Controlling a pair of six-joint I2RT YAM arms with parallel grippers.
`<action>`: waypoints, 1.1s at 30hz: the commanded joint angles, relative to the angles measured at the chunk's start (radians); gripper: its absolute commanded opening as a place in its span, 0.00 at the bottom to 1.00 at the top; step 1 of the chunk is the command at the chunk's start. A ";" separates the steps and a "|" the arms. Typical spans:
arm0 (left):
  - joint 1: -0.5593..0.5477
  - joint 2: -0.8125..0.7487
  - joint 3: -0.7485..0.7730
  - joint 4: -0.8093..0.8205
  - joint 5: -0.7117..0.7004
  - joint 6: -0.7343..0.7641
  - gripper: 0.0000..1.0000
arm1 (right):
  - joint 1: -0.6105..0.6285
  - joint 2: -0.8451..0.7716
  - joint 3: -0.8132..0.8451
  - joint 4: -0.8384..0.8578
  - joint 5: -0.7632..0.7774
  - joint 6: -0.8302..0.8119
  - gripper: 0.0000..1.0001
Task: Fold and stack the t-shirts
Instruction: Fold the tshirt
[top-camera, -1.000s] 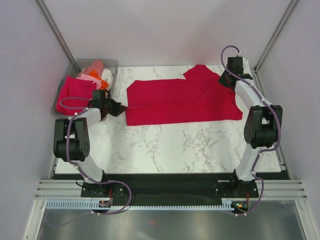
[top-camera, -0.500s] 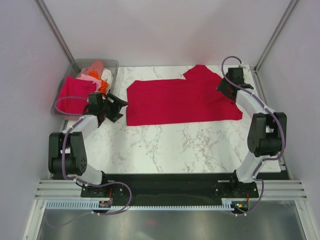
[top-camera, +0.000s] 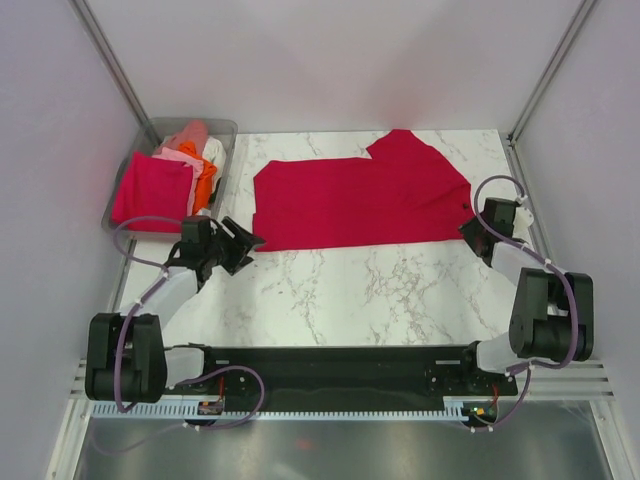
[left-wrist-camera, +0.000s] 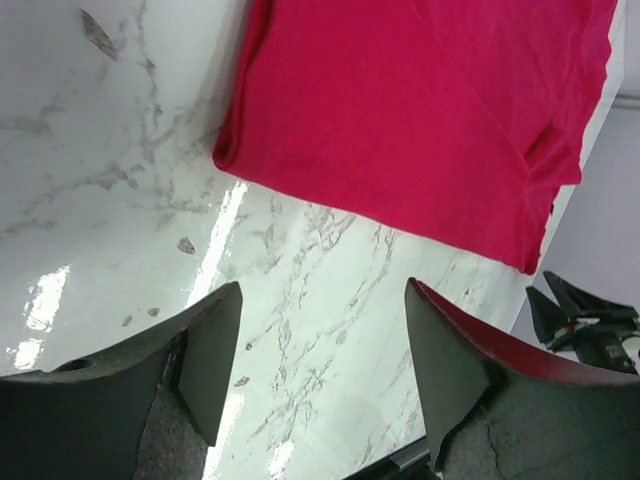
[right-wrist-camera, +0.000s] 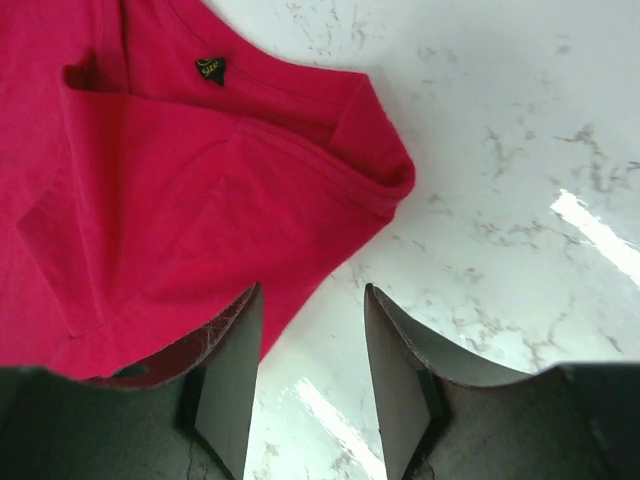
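Note:
A crimson red t-shirt (top-camera: 360, 205) lies folded into a long band across the back of the marble table (top-camera: 330, 290). My left gripper (top-camera: 245, 243) hovers open just off the shirt's near left corner, with only bare table between its fingers (left-wrist-camera: 320, 350). The shirt (left-wrist-camera: 420, 110) fills the top of the left wrist view. My right gripper (top-camera: 472, 228) is open beside the shirt's right end, its jaws (right-wrist-camera: 310, 370) over the edge of the shirt (right-wrist-camera: 180, 170), whose neck label (right-wrist-camera: 210, 68) shows. More t-shirts sit in the bin: magenta-pink (top-camera: 152, 190), orange (top-camera: 205, 180), pale pink (top-camera: 185, 140), white (top-camera: 213, 150).
The clear grey plastic bin (top-camera: 222, 124) stands at the back left corner, partly off the table. Frame posts rise at both back corners and plain walls close the sides. The right gripper (left-wrist-camera: 585, 320) also shows at the right edge of the left wrist view.
Both grippers were shut at the shirt's left edge and back right end; they have let go, opened, and drawn back toward the near side. The shirt lies still.

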 joint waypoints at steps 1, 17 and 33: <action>-0.032 -0.051 -0.026 0.068 -0.001 0.038 0.72 | -0.004 0.062 -0.013 0.171 -0.026 0.077 0.52; -0.128 -0.066 -0.074 0.106 -0.200 -0.048 0.55 | -0.013 0.181 -0.019 0.222 0.088 0.146 0.03; -0.267 0.013 -0.138 0.232 -0.453 -0.214 0.52 | -0.013 -0.079 -0.253 0.318 0.163 0.211 0.00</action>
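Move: The right hand, empty and open, goes for the t-shirt's near edge close to its right end, about 3 cm ahead, 1 cm right and 4 cm below; the folded right corner lies 4 cm to the right of that spot, the collar tag some 9 cm beyond it. For the empty left hand, the shirt's near left corner is roughly 7 cm ahead, 1 cm left and 6 cm down; the grey bin stands about 24 cm ahead and 22 cm left. The right fingers pinch the t-shirt's near edge beside its right corner, after dipping about 3.5 cm down and 2.5 cm forward, and then drag it back towards the base nearly 5 cm, lifting slightly near the end while the wrist turns some 10 degrees clockwise. The left hand eases down about 3 cm and 2 cm right near the shirt's left corner, fingers narrowing but still apart, touching nothing. ##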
